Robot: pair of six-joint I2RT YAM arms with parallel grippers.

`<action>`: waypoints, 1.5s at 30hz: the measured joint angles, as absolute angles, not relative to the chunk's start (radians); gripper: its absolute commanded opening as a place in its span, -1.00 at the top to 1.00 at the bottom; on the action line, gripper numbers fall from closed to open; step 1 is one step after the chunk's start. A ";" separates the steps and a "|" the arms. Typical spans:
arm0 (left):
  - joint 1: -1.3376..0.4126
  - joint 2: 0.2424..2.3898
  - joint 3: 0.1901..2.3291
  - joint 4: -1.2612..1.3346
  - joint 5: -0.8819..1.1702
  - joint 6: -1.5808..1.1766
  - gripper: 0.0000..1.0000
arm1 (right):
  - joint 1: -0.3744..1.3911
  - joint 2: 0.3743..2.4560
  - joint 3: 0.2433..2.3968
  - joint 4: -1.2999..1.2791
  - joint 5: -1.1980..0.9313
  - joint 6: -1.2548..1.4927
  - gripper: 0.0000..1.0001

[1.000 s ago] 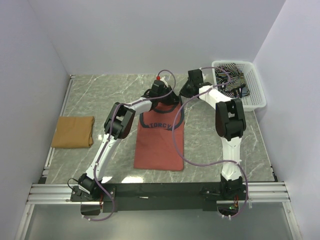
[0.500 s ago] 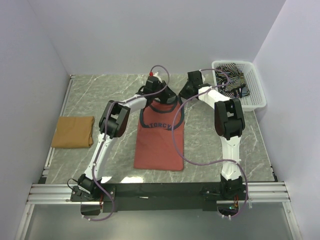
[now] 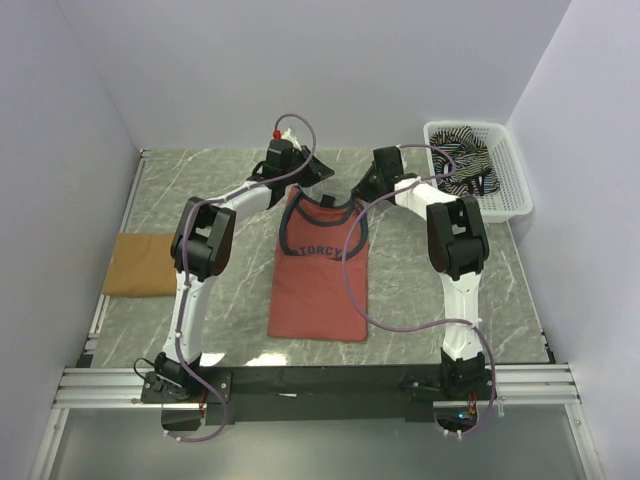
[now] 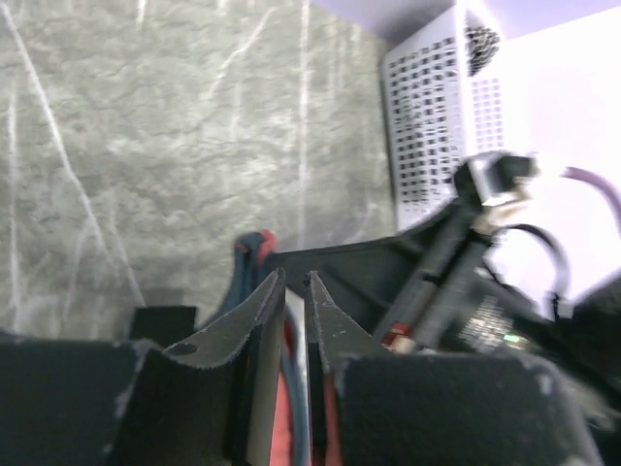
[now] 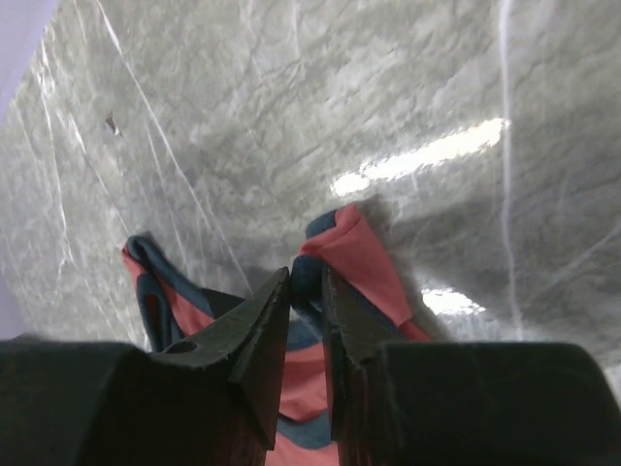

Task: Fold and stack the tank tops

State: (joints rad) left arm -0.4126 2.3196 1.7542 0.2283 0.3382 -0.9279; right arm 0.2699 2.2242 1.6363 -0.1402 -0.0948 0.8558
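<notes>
The brick-red tank top (image 3: 320, 270) lies flat in the middle of the table with its straps toward the back. The left gripper (image 3: 322, 176) hovers just behind the left strap. Its jaws (image 4: 295, 280) stand a narrow gap apart, and red and blue cloth (image 4: 254, 248) shows below them. At the right strap, my right gripper (image 3: 358, 190) has its jaws (image 5: 306, 274) slightly apart with the blue-trimmed strap end (image 5: 359, 257) in the gap. The folded mustard-tan top (image 3: 143, 263) rests at the left edge. The striped top (image 3: 462, 160) sits in the basket.
The white mesh basket (image 3: 515, 190) stands at the back right corner, also seen as a white wall (image 4: 427, 126) in the left wrist view. Walls close the table on three sides. Purple cables loop over both arms.
The left arm has swung back and to the left off the neckline. The right jaws have opened from shut. The top's neckline now lies uncovered.
</notes>
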 measured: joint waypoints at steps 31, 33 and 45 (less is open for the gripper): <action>-0.412 1.340 0.753 0.053 0.286 -0.978 0.09 | 0.255 2.434 1.966 -0.244 -0.240 0.763 -0.33; -0.418 1.280 0.705 0.011 0.258 -0.981 0.06 | 0.255 2.418 1.938 -0.222 -0.256 0.742 -0.36; -0.571 1.091 0.582 -0.306 0.018 -1.121 0.04 | 0.253 1.967 1.584 -0.198 -0.189 0.706 -0.36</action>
State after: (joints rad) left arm -0.5709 1.0912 0.5816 -0.3061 0.0177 -1.1206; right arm 0.2527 1.9675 1.5841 -0.1978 -0.1894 0.7055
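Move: Back some 43 cm and 15 cm to its left, about 10 cm below, lies the red tank top's lower left corner from the left hand; the folded tan tank top sits roughly 24 cm farther out and 30 cm left of that corner. Right at the right hand's tips, 1 cm lower, is the right shoulder strap; from this hand the black label is 7 cm left and 1 cm ahead, the left strap 16 cm left and 3 cm ahead. Easing the right strap outward with its narrowly parted tips, the right hand goes some 4 cm forward and slightly left and down, then opens wide, lets go and rises about 11 cm while drawing back. Meanwhile the left hand sweeps back 33 cm and left 15 cm beside the red top, first rising slightly, then sinking towards its lower left corner, fingers opening and pointing more steeply down. ##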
